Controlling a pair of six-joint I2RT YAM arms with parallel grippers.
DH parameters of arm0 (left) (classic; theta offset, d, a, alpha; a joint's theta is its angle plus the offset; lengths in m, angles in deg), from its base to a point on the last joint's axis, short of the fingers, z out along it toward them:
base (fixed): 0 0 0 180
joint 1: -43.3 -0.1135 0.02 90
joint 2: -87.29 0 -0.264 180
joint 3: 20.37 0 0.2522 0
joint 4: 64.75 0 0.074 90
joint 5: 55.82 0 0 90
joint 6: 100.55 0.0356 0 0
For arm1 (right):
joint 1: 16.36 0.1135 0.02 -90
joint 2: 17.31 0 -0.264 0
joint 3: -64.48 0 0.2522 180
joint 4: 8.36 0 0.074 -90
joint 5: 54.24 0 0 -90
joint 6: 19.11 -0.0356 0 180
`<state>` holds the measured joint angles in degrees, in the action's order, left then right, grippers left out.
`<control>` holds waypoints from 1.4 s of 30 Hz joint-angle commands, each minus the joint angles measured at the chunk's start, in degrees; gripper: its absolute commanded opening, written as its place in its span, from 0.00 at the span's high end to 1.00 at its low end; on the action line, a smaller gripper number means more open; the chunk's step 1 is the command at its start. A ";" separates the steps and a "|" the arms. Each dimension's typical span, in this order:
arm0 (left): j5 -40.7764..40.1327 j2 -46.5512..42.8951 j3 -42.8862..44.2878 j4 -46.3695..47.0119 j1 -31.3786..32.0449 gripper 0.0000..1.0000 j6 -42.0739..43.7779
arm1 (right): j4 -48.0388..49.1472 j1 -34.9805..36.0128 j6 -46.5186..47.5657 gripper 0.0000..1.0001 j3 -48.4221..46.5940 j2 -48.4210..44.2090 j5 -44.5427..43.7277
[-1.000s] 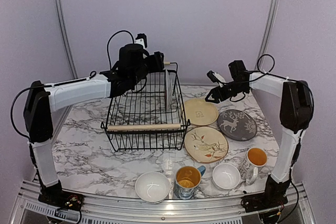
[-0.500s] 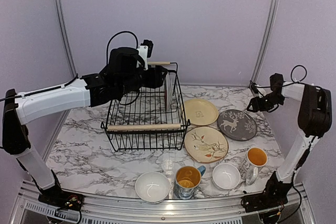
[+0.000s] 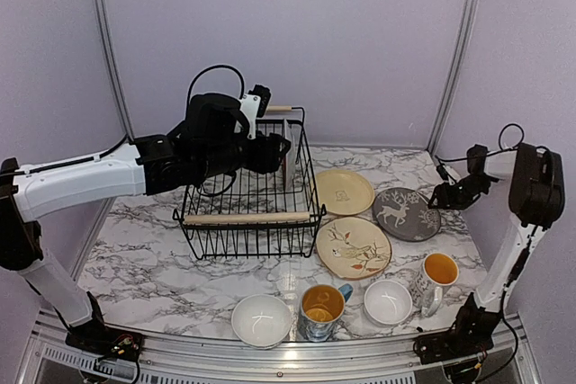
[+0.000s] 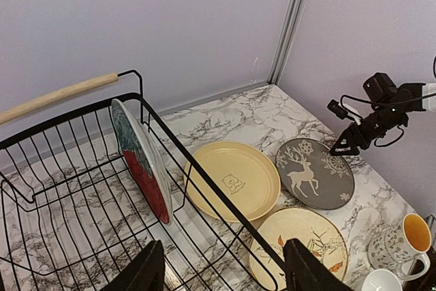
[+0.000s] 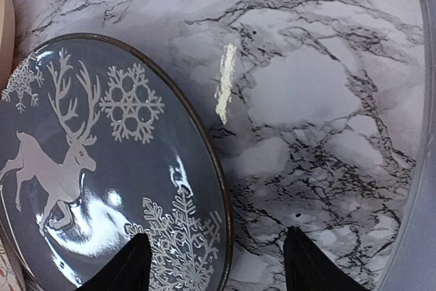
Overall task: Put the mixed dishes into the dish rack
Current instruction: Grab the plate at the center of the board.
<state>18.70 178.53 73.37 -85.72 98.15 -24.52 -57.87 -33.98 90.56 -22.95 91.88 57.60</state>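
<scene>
The black wire dish rack (image 3: 245,218) stands mid-table with one upright plate (image 3: 288,157) in it, showing red and teal (image 4: 145,172) in the left wrist view. My left gripper (image 3: 274,152) hangs open and empty above the rack (image 4: 204,176). The pale yellow plate (image 3: 344,191), the cream bird plate (image 3: 353,246) and the grey reindeer plate (image 3: 406,213) lie flat to the right of the rack. My right gripper (image 3: 443,193) is open just above the grey plate's (image 5: 102,168) right rim, straddling it. Two white bowls (image 3: 261,319) (image 3: 388,301) and two mugs (image 3: 321,308) (image 3: 436,276) sit at the front.
The rack's far wooden handle (image 4: 58,95) lies near the back wall. A metal frame post (image 3: 454,47) rises at the back right, close behind the right arm. Bare marble (image 5: 320,100) lies to the right of the grey plate.
My right arm swung out to the right and came down to the grey plate's right edge. My left arm shifted slightly forward and right over the rack.
</scene>
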 commanded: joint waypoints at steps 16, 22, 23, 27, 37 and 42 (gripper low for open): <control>-1.85 -2.17 -0.70 -1.78 1.75 0.39 -1.23 | -1.40 0.14 -4.41 0.48 -2.51 9.28 9.03; 0.98 -0.47 0.52 -0.03 1.75 0.39 -0.61 | -3.18 -0.83 -4.83 0.54 -2.07 8.89 11.49; 1.77 0.07 0.83 0.46 1.80 0.39 -0.02 | -3.57 -1.10 -4.81 0.56 -2.05 8.93 12.26; 5.90 3.89 4.43 0.66 2.30 0.39 4.67 | -5.04 -1.85 -4.85 0.68 -2.25 8.34 14.78; 10.34 15.78 17.98 -1.46 6.14 0.40 15.93 | -8.20 -3.40 -6.69 1.00 -2.41 0.94 20.36; 10.24 19.74 20.38 1.63 8.67 0.39 22.84 | -10.50 -3.99 -9.01 1.00 -2.36 -3.17 26.87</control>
<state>27.88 195.23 90.92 -86.15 104.99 -9.16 -65.65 -37.42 82.75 -25.20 92.45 80.55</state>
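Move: Some 10 cm to the right hand's left, 2 cm back and 3 cm below lies the middle of the grey deer plate, its right rim under the open fingers. Beyond it the yellow bear plate sits about 31 cm left and 6 cm ahead of the hand, the bird plate 26 cm left and 13 cm back, the patterned mug roughly 24 cm back and 2 cm left. From the high left hand the deer plate is about 39 cm right, 10 cm ahead and 29 cm below. Sinking another 2 cm at the deer plate's right rim, the right hand rolls its fingertips leftward and shuts them on the rim, pinching it, then lifts about 5 cm while easing left, rolled some 25 degrees in all. Late on, the empty left hand sweeps about 12 cm right and slightly back, towards the plate, turning clockwise. ##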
